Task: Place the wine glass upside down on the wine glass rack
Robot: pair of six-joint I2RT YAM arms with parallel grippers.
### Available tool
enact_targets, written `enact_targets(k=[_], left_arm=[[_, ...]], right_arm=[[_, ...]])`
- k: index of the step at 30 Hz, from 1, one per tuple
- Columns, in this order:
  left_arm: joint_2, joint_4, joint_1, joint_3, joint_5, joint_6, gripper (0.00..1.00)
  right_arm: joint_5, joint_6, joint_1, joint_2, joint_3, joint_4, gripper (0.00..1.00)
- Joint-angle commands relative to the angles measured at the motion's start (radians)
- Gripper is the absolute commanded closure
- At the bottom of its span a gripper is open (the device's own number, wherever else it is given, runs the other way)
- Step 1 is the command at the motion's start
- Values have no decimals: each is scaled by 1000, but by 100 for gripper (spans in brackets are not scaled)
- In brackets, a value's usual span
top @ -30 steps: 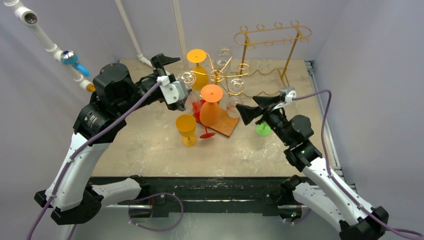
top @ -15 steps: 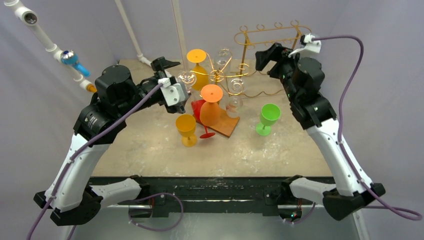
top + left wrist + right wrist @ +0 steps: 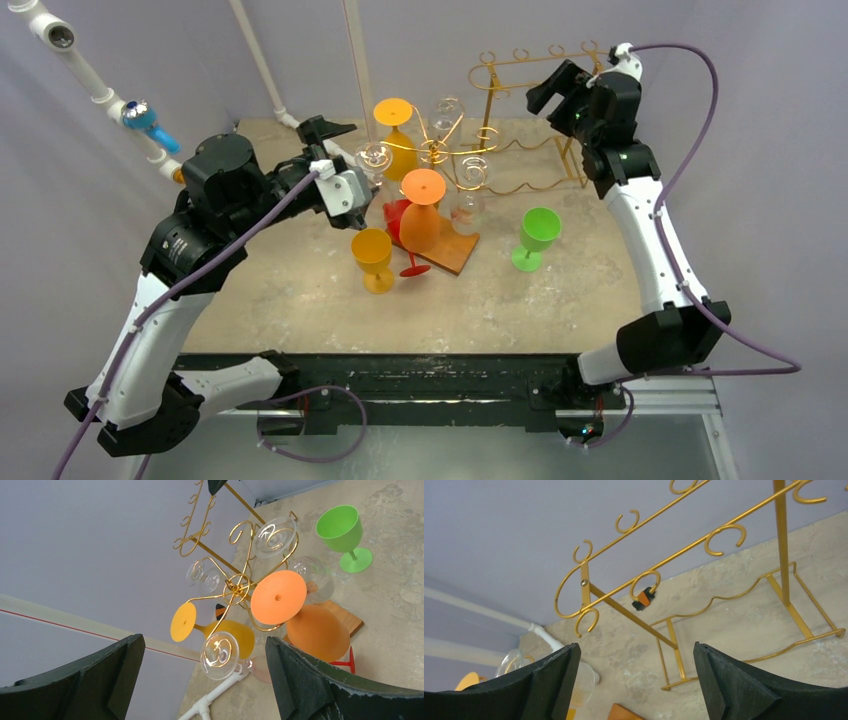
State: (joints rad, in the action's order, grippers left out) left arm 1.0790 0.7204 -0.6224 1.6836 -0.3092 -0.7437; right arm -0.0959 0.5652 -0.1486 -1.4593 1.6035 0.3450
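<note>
A gold branching wine glass rack (image 3: 440, 150) (image 3: 235, 587) stands mid-table. Upside down on it hang an orange wine glass (image 3: 422, 210) (image 3: 300, 615), a yellow one (image 3: 397, 135) and clear ones. The foot of one clear hanging glass (image 3: 375, 155) (image 3: 220, 655) sits beyond the fingertips of my open left gripper (image 3: 362, 170) (image 3: 204, 645). A green wine glass (image 3: 538, 235) (image 3: 345, 530) stands upright on the table. My right gripper (image 3: 548, 88) (image 3: 635, 647) hovers open and empty, high beside a second, tall gold rack (image 3: 545, 75) (image 3: 684, 545).
A yellow glass (image 3: 372, 258) stands upright in front of the branching rack. A red glass (image 3: 405, 225) lies on a wooden board (image 3: 455, 250). White pipes (image 3: 262, 70) run along the back left wall. The tall rack's hooks carry no glasses.
My right arm has swung up and back from beside the green glass to the top of the tall rack, empty. The left arm has barely moved.
</note>
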Motion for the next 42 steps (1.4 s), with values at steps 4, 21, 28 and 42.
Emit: enact_targets(k=[4,21,28,42], left_arm=[[-9,-18,-2,-2,20,17,0],[-13,-26,-2,-10,19,10,0],[-24,-19,-1,-6,22,7,0],[-50,-15,-2,-30,22,-2,0]], right_arm=[[23,142,77,-28,56,-82,14],[-62,395,133,-180,47,-297,29],[-93,463,133,-289,142,-202,34],[-297,556,133,-113,-94,-356,100]])
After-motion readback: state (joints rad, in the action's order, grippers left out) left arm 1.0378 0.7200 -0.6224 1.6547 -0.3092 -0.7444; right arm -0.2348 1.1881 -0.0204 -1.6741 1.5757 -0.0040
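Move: The right hand is empty and wide open. The hook it will take, on the gold rack's near rail just right of the middle, lies about 10 cm ahead, 6 cm right and 2 cm below. The next hook along is about 9 cm ahead and 1 cm left; the right upright's top is some 13 cm ahead and 11 cm right. From the left hand the hook is roughly 30 cm ahead, 41 cm right and 10 cm lower. Forward and to the right, the right hand reaches about 10 cm out to the gold rack's near rail, rolling its left side up some 35 degrees and turning clockwise about 20, its fingers narrowing slowly. It dips a little at the far end, then shuts almost fully and pinches the hook, rising and drawing back a couple of centimetres. ##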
